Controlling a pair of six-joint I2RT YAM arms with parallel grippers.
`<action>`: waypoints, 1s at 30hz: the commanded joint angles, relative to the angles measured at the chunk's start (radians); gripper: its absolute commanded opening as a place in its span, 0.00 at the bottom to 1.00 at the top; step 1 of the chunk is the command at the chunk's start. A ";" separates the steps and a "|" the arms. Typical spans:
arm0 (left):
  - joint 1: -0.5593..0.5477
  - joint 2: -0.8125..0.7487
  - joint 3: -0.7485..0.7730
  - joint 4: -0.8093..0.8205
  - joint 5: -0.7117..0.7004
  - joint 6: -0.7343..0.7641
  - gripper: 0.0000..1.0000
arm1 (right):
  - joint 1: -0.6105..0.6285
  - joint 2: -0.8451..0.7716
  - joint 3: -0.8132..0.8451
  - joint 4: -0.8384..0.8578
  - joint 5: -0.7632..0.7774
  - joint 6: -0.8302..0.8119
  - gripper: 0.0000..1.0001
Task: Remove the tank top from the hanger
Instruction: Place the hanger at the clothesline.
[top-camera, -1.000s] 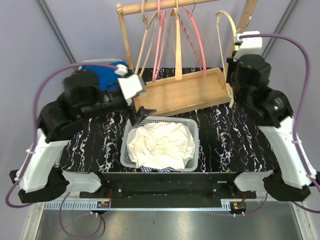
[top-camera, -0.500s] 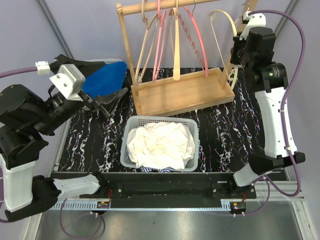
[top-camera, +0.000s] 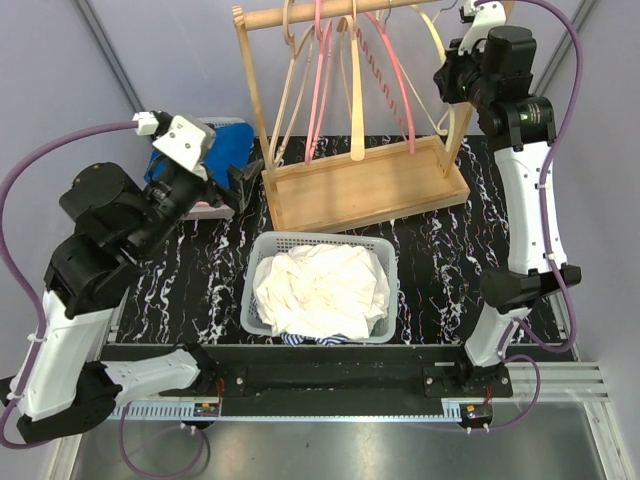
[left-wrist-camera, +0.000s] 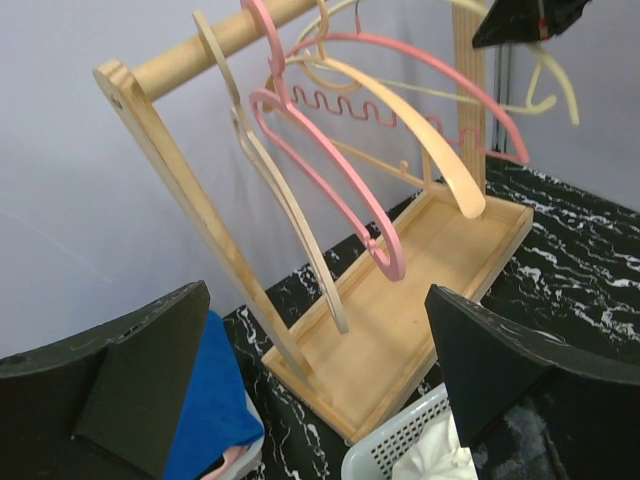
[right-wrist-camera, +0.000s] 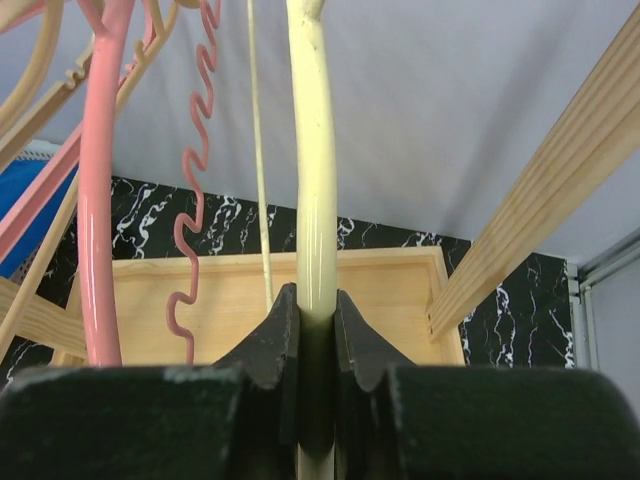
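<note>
The white tank top (top-camera: 320, 285) lies crumpled in the grey basket (top-camera: 322, 238) at the table's middle, and a corner of it shows in the left wrist view (left-wrist-camera: 432, 464). The bare cream hanger (top-camera: 437, 32) is up by the right end of the rack's rail. My right gripper (top-camera: 450, 76) is shut on it; in the right wrist view its fingers (right-wrist-camera: 275, 335) clamp the cream hanger's arm (right-wrist-camera: 312, 150). My left gripper (top-camera: 240, 186) hangs open and empty left of the rack, its gap (left-wrist-camera: 315, 300) facing the rack's near left post.
A wooden rack (top-camera: 360, 190) with a tray base stands behind the basket. Pink hangers (top-camera: 392, 75) and wooden hangers (top-camera: 355, 95) hang from its rail (top-camera: 300, 14). A blue cloth (top-camera: 228, 148) lies on a white bin at the back left.
My right arm has moved the cream hanger back and slightly leftward to the rail's right end. My left arm has swung from above the basket out to the left, then back toward the rack.
</note>
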 joint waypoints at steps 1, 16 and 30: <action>0.012 -0.020 0.000 0.060 -0.015 -0.008 0.99 | -0.011 0.019 0.098 0.075 -0.029 -0.022 0.00; 0.032 -0.049 -0.091 0.018 0.051 -0.085 0.99 | -0.011 0.136 0.116 0.104 -0.045 -0.022 0.00; 0.033 0.028 -0.180 0.041 0.060 -0.122 0.99 | -0.011 -0.269 -0.488 0.348 0.032 -0.065 0.53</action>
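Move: The yellow hanger is already in the right fingers by its near shoulder; its place on the rack's wooden clothesline is about 12 cm ahead, 2 cm left and some 10 cm above. The nearest pink hanger hangs roughly 8 cm to the hand's left, 2 cm ahead and about level in height; the rack's right post stands some 9 cm right, 11 cm ahead, its middle about 15 cm lower. From the left hand, that place is roughly 33 cm ahead, 33 cm right and 5 cm above. The yellow hanger, still pinched, is carried by the right hand about 4.5 cm forward to the clothesline, rising a centimetre, then sinking about 3 cm to set its hook over. The fingers then open to about half, let go, and draw back and down some 3.5 cm each way. Meanwhile the open, empty left hand sinks about 8 cm beside the rack, mostly late, tipping down some 10 degrees. ##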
